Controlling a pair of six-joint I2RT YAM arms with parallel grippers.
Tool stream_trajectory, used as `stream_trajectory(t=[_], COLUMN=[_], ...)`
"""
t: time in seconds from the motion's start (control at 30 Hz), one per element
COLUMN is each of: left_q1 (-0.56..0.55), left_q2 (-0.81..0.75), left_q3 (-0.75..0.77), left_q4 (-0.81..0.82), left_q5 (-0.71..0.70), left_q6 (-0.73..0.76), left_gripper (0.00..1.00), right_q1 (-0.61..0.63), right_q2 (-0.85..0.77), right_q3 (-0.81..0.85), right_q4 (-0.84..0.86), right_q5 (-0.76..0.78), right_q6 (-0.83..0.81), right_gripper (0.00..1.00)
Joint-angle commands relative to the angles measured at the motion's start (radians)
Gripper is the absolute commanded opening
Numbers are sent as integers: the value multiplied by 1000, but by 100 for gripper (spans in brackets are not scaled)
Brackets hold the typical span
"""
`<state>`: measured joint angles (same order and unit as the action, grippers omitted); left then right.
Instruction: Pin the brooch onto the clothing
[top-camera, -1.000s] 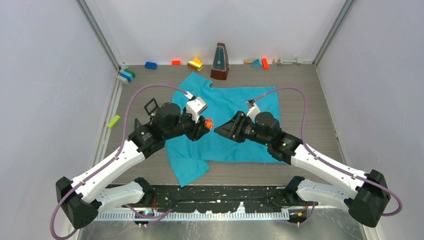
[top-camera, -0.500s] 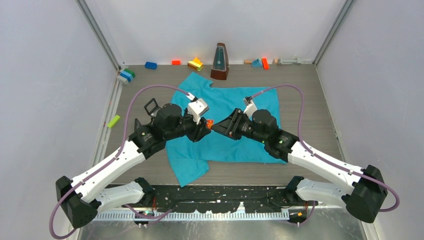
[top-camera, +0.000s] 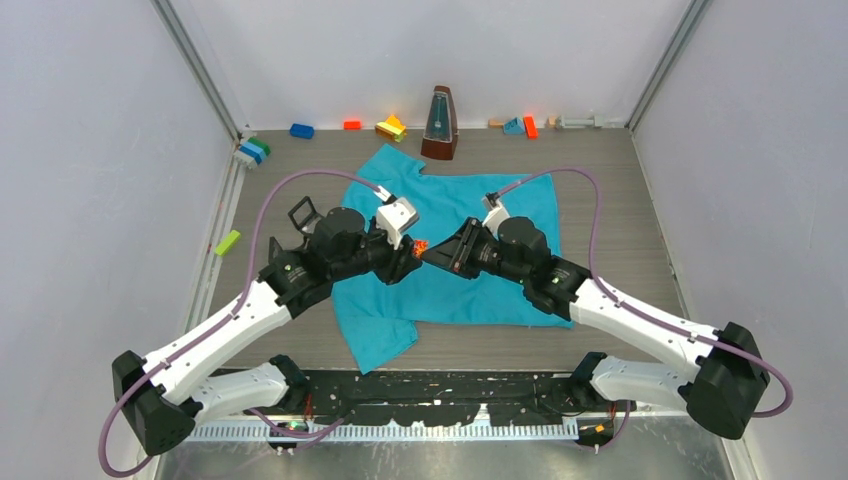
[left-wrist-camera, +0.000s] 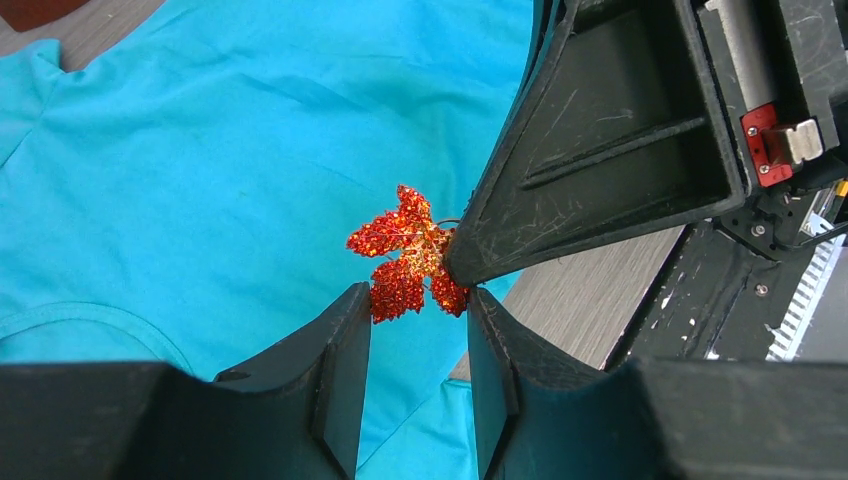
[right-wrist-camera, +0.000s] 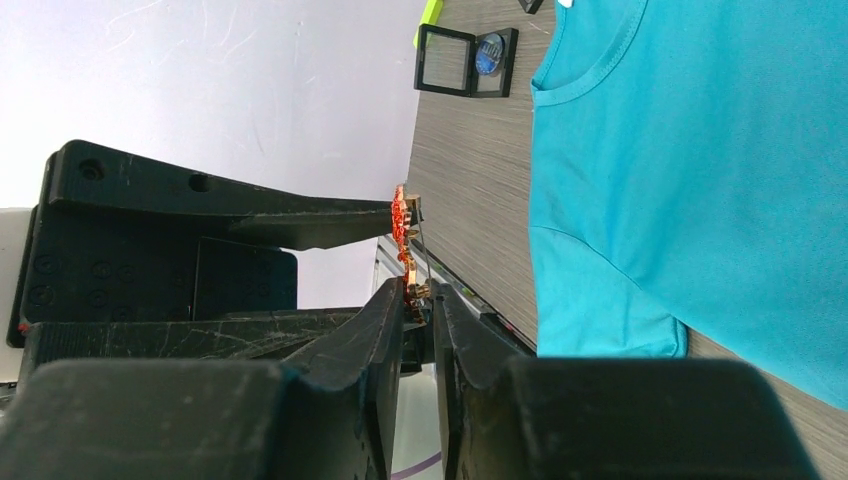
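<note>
The clothing, a teal T-shirt (top-camera: 455, 195), lies flat on the table under both arms. It also fills the left wrist view (left-wrist-camera: 200, 190) and the right side of the right wrist view (right-wrist-camera: 700, 180). The brooch (left-wrist-camera: 410, 255), a glittery red-orange leaf, hangs above it between the two grippers (top-camera: 420, 245). My left gripper (left-wrist-camera: 418, 300) is shut on the leaf's lower lobes. My right gripper (right-wrist-camera: 418, 290) comes from the opposite side with its jaws narrowed on the brooch's (right-wrist-camera: 405, 235) back clasp, seen edge on. The two grippers' tips nearly touch (top-camera: 408, 255) (top-camera: 432, 254).
A metronome (top-camera: 439, 123) stands behind the shirt. Coloured blocks (top-camera: 390, 127) lie along the back edge, and a green one (top-camera: 227, 242) lies at the left. An open black box (top-camera: 301, 213) (right-wrist-camera: 468, 60) sits left of the shirt. Grey walls enclose the table.
The right gripper has moved left up to the left gripper and its jaws have narrowed around the brooch. The left gripper has stayed where it was with the brooch.
</note>
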<state>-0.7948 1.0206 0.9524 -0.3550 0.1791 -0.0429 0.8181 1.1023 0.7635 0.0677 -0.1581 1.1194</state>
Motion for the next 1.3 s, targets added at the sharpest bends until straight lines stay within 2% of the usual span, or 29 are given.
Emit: stream_trajectory(t=[0.0, 0.17, 0.23, 0.3, 0.33, 0.43, 0.47, 0.6, 0.73, 0.9, 0.93, 1.1, 1.27], left_q1=[-7, -9, -9, -9, -9, -9, -9, -9, -9, -7, -7, -6, -6], left_q2=[2, 5, 6, 6, 5, -1, -6, -56, -103, -90, -89, -118, -146], left_q3=[8, 8, 8, 9, 11, 20, 26, 32, 33, 87, 75, -83, -234], left_q4=[48, 44, 42, 38, 35, 16, 4, -9, -17, -166, -177, -64, 63], left_q5=[-3, -2, 0, -1, -1, -9, -25, -128, -226, -329, -331, -244, -206], left_q6=[14, 18, 18, 20, 22, 39, 40, 1, -182, -502, -578, -812, -969], left_gripper=[27, 27, 27, 31, 38, 76, 84, 97, 100, 100, 100, 100, 98], right_q1=[6, 6, 6, 6, 6, 6, 6, 6, 19, 104, 124, 325, 440], right_q2=[16, 43, 51, 55, 53, 40, 29, 8, 15, 38, 47, 86, 124], right_q3=[45, 50, 52, 54, 53, 48, 43, 10, -8, -1, 3, 16, 23], right_q4=[54, 57, 56, 54, 50, 29, 14, -48, -60, -60, -60, -76, -24], right_q5=[11, 14, 15, 17, 22, 44, 65, 184, 243, 282, 328, 580, 700], right_q6=[-25, -58, -77, -100, -121, -192, -258, -500, -662, -776, -794, -924, -976], right_gripper=[21, 14, 5, 1, 1, 1, 1, 1, 1, 1, 1, 1, 1])
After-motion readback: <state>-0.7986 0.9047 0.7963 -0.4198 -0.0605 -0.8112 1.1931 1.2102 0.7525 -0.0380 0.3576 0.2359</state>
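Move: The brooch, still held in the left fingertips, sits about 1 cm ahead and 2 cm right of the left hand, level with it. From the right hand it lies some 1 cm ahead and 1 cm left, just at the narrowing fingertips. The clothing's middle is roughly 12 cm ahead of the right hand, 5 cm right and 22 cm below; its near sleeve is about 8 cm back and 9 cm left, equally low. Right fingers pinch the brooch, the left's open off it, then the right sinks about 9 cm, tipping downward. ##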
